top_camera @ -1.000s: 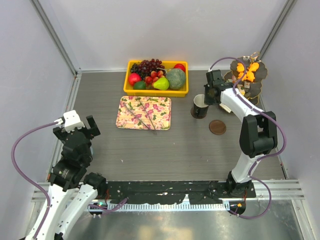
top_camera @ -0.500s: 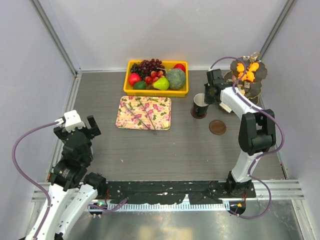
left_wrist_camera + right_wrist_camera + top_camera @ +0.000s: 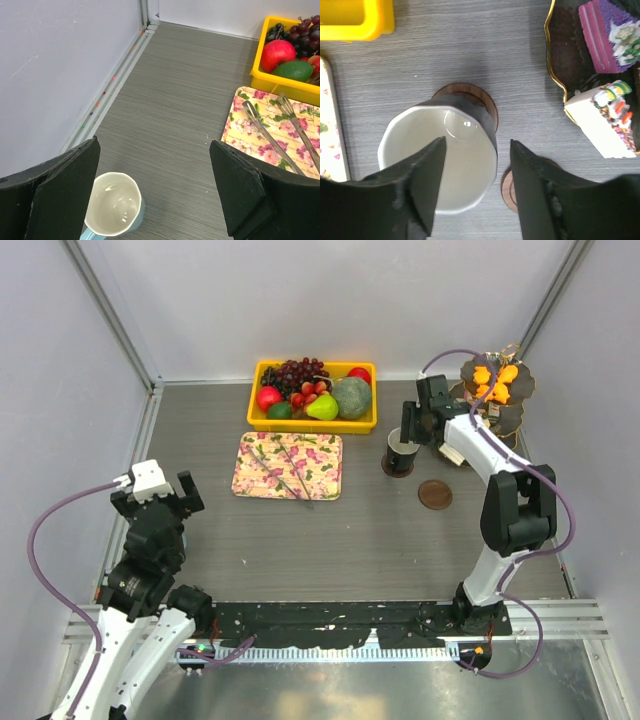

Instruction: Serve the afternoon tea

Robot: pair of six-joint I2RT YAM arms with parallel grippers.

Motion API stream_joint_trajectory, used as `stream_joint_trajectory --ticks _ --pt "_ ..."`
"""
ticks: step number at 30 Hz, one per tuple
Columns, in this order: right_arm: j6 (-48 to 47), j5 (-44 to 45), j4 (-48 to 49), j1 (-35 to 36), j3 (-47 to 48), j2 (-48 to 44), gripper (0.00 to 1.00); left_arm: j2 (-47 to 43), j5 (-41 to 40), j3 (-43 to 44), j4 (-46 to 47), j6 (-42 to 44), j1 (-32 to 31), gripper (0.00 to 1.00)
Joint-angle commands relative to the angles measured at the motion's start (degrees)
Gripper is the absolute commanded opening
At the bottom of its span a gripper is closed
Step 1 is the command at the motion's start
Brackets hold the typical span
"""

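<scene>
The black cup [image 3: 440,165], white inside, stands on a brown coaster [image 3: 470,95] left of the dark gold-rimmed stand [image 3: 497,392]. My right gripper [image 3: 477,145] hangs open over the cup's right rim, one finger above its inside and the other outside, neither pressing it. Orange pastries [image 3: 492,380] sit on the stand's top tier, and cake pieces [image 3: 607,30] lie on a lower one. The light-blue cup [image 3: 114,204] stands on the table below my left gripper [image 3: 154,150], which is wide open, the cup close to its left finger.
A second brown coaster [image 3: 434,494] lies in front of the black cup. The floral tray [image 3: 288,466] holds metal tongs [image 3: 265,137]. Behind it is a yellow crate [image 3: 262,370] of fruit. A wall runs close along the left [image 3: 60,65].
My right gripper's jaws have opened off the black cup's rim, and the cup stays on its coaster. The left arm has barely moved.
</scene>
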Motion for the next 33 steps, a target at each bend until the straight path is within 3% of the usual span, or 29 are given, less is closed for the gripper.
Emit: stream_joint_trajectory --ticks 1,4,10,13,19,25,33 --pt "0.0 -0.6 0.4 -0.1 2.4 -9.8 0.64 -0.5 2.9 -0.5 3.3 1.1 0.2 0.99" --pt "1.1 -1.8 1.4 0.5 -0.1 -15.1 0.77 0.1 3.5 -0.2 2.3 0.6 0.2 0.99" --pt "2.2 -4.0 7.4 5.6 -12.4 -30.4 0.86 4.0 2.8 3.3 -3.9 -3.4 1.0 0.99" --pt "3.0 -4.7 9.7 10.5 -16.7 -34.4 0.87 5.7 6.3 3.5 -6.4 -8.2 3.8 0.97" --pt "4.9 -9.3 12.4 15.9 -23.0 -38.3 0.87 9.6 17.4 2.2 -13.7 -16.5 17.2 0.87" --pt "6.7 -13.8 16.1 17.5 -29.4 -41.4 0.88 15.9 22.1 0.1 -16.5 -18.5 26.3 0.85" --pt "6.4 -15.3 17.6 17.6 -32.3 -43.9 0.88 22.5 23.2 3.5 -18.3 -18.2 35.1 0.74"
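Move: For the left hand, the blue mug stands about 6 cm to its left, 1 cm back and some 19 cm below; the floral tray is roughly 23 cm ahead, 27 cm to the right and 23 cm below. The right hand's open fingers straddle the black mug's rim, that mug's middle about 3 cm left, level fore and aft, 4 cm below. From that hand the empty coaster lies 8 cm back, 8 cm right, 9 cm below; the cake stand 8 cm ahead, 19 cm right, 5 cm higher. The right hand lifts clear of the black mug's rim, rising about 15 cm with its fingers opening wider, then swings back and left towards the robot while sinking halfway down again, turning counter-clockwise. Meanwhile the left hand sinks some 13 cm and shifts 5 cm left onto the blue mug, tipping down about 30 degrees, left side dropping, fingers starting to narrow over its rim. ##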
